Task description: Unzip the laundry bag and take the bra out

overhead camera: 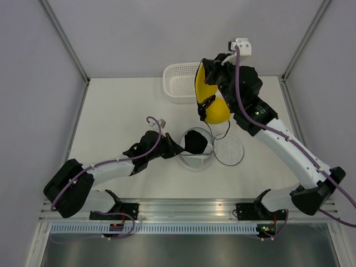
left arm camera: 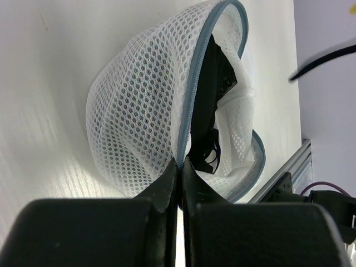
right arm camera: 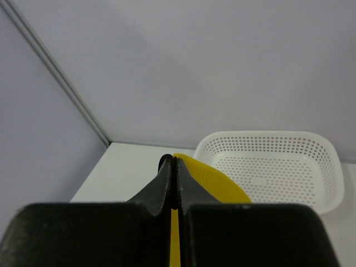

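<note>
The laundry bag (overhead camera: 229, 149) lies open in two round mesh halves at the table's middle. In the left wrist view (left arm camera: 139, 111) black fabric (left arm camera: 210, 105) shows inside it. My left gripper (overhead camera: 177, 149) is shut on the bag's grey zipper rim (left arm camera: 189, 111), low at the bag's left side. My right gripper (overhead camera: 207, 72) is shut on the edge of the yellow bra (overhead camera: 214, 105) and holds it high above the table, in front of the basket. Its thin black straps (overhead camera: 207, 107) hang down toward the bag. The yellow cup also shows in the right wrist view (right arm camera: 214, 181).
A white perforated plastic basket (overhead camera: 178, 83) stands at the back of the table, and also shows in the right wrist view (right arm camera: 278, 167). Grey walls enclose the table on three sides. A metal rail runs along the near edge (overhead camera: 183, 208).
</note>
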### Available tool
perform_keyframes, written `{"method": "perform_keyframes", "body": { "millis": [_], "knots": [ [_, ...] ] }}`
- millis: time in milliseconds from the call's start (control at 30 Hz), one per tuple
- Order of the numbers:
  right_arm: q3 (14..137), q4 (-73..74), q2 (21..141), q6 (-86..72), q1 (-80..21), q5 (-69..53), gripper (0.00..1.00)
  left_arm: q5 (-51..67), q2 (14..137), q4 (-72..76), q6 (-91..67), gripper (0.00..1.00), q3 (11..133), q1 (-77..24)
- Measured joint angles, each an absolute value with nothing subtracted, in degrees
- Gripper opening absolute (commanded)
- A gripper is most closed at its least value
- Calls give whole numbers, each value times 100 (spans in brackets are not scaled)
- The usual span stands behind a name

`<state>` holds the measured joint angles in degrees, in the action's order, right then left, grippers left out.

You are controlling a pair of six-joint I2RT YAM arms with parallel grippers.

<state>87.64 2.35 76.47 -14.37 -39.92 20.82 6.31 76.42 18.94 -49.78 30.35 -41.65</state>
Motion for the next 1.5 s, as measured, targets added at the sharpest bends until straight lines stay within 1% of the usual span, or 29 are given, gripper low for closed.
{"method": "perform_keyframes", "body": {
  "millis": [233,467,633,733,933,1133,1167,1200,1233,1267,1300,1333,1433,1500],
  "knots": [
    [9915,362,9041,-1326,-3317,1970,0,696,7662,1894,-4978,2,3048,-4163],
    [11618,362,10685,-1358,-2749,1466,0,790,7662,1896,-4978,2,3050,-4160],
    [13216,296,12195,-1551,-2460,921,0,810,7662,1896,-4978,2,3059,-4160],
    [13889,211,13006,-1667,-2320,707,1,810,7662,1896,-4978,2,3059,-4160],
    [13937,305,13889,-1951,-2108,368,0,808,7623,1896,-4978,2,3057,-4130],
    [13738,720,14223,-2040,-2025,-91,1,808,7601,1896,-4978,2,3050,-4095],
    [13736,801,14243,-2038,-2027,-126,7,805,7601,1898,-4978,2,3048,-4095],
    [13727,891,14256,-2036,-2029,-119,18,805,7601,1898,-4978,2,3046,-4095],
    [13727,967,14258,-2027,-2032,-89,35,805,7601,1909,-4978,2,3035,-4095],
    [13727,1070,14258,-2016,-2040,-12,69,808,7601,1929,-4980,2,3020,-4095],
    [13727,1155,14258,-2005,-2047,51,85,805,7601,1949,-4980,2,3000,-4095],
    [13725,1212,14258,-1942,-2053,137,98,808,7601,1964,-4980,2,2982,-4095],
    [13443,1267,14171,-1778,-2056,266,98,808,7603,1986,-4980,2,2961,-4095],
    [12895,1208,13946,-1741,-2045,311,98,810,7607,2014,-4980,2,2961,-4095]
  ]
}}
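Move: The white basket's middle lies about 34 cm ahead of the right gripper, which already holds the yellow bra high up, some 3 cm to its left and roughly 42 cm below. The open laundry bag lies about 7 cm behind that gripper and 4 cm to its left, the round flap about 8 cm behind and 13 cm to its right, both some 45 cm down. From the left gripper the basket is about 45 cm ahead, 8 cm right, 5 cm lower. Swing the right gripper forward about 30 cm with the yellow bra, nearly level at first, to the white basket, then drop it some 30 cm, tipping the fingers nearly 30 degrees downward. Near the bottom open them wide to let go of the bra while still sinking. Keep the left gripper still, pinching the laundry bag's zip edge. ##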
